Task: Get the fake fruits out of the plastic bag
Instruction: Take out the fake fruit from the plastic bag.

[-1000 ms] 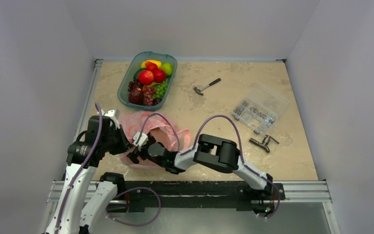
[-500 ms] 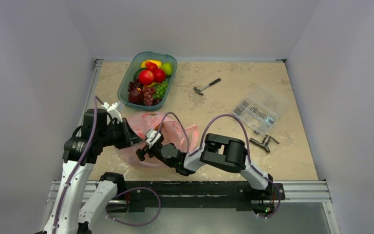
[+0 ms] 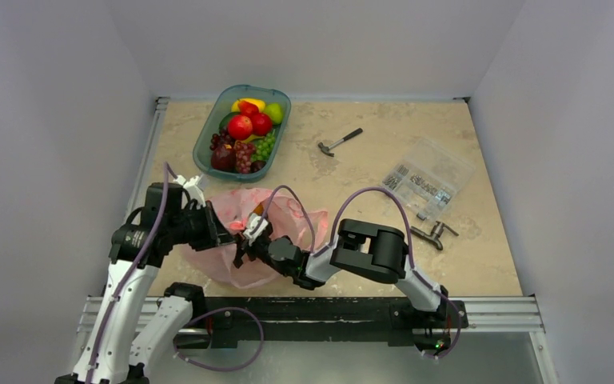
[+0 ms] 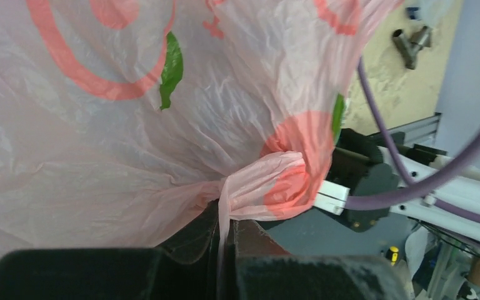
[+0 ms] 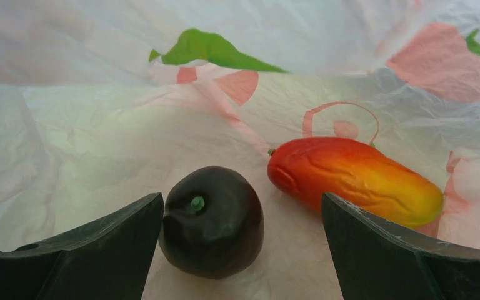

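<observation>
The pink plastic bag (image 3: 217,264) lies at the near left of the table, its mouth held up. My left gripper (image 3: 221,231) is shut on a bunched strip of the bag's edge (image 4: 259,184); in the left wrist view the jaws (image 4: 227,232) pinch the film. My right gripper (image 3: 247,240) reaches inside the bag, open wide (image 5: 242,200). A dark purple plum-like fruit (image 5: 211,222) sits between its fingers, close to the left one. A red-to-yellow elongated fruit (image 5: 356,178) lies just beyond the right finger on the bag's floor.
A teal tray (image 3: 281,100) with several fruits stands at the back left. A small hammer (image 3: 340,142), a clear parts box (image 3: 428,178) and a metal fitting (image 3: 434,234) lie to the right. Walls close in on both sides.
The left gripper has pulled the bag's edge up and rightward, so the bag has ballooned open. The right gripper has drawn back a little to the right and up.
</observation>
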You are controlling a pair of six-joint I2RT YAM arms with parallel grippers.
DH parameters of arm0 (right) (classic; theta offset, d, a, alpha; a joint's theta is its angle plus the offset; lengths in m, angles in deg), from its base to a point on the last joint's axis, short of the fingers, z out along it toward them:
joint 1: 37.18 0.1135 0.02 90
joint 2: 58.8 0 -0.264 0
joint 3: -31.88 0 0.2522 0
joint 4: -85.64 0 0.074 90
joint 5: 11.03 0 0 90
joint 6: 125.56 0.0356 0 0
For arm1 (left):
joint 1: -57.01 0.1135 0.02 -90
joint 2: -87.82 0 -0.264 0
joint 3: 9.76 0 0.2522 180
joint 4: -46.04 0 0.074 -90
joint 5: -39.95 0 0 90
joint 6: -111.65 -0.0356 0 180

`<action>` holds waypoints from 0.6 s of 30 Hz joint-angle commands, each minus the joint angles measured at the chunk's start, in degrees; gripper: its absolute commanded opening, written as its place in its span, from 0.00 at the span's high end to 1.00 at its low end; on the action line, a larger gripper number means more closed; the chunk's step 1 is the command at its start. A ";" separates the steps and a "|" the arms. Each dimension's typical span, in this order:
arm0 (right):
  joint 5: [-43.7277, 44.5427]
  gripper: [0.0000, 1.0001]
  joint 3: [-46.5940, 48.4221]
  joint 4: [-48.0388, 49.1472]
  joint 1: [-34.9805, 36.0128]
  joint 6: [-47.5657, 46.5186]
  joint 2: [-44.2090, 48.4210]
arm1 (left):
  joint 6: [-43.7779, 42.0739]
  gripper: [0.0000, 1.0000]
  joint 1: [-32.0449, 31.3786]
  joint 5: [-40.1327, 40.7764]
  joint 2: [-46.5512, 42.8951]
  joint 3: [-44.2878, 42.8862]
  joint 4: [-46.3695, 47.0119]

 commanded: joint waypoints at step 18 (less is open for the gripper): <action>2.86 0.62 3.38 -9.25 0.22 0.73 2.88 | -2.35 1.00 -0.30 14.43 -4.88 3.11 -4.44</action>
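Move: My right hand is wide open inside the bag, fingers level. The dark round fruit is only about 2 cm to its left and 2 cm below, neither ahead nor back. The red-yellow mango lies about 8 cm ahead of that hand, some 2 cm to its right and 3 cm lower. From my left hand, which already grips the bag's rim above, the dark fruit is some 3 cm back, 2 cm left and 14 cm down. I sink my right hand about 2 cm to the dark round fruit, easing its fingertips slightly down, then close the fingers from wide open to about half and pinch the fruit between both pads. Meanwhile my left hand, still clamped on the bag's rim, travels some 3 cm left and as much down, with a slight roll. ##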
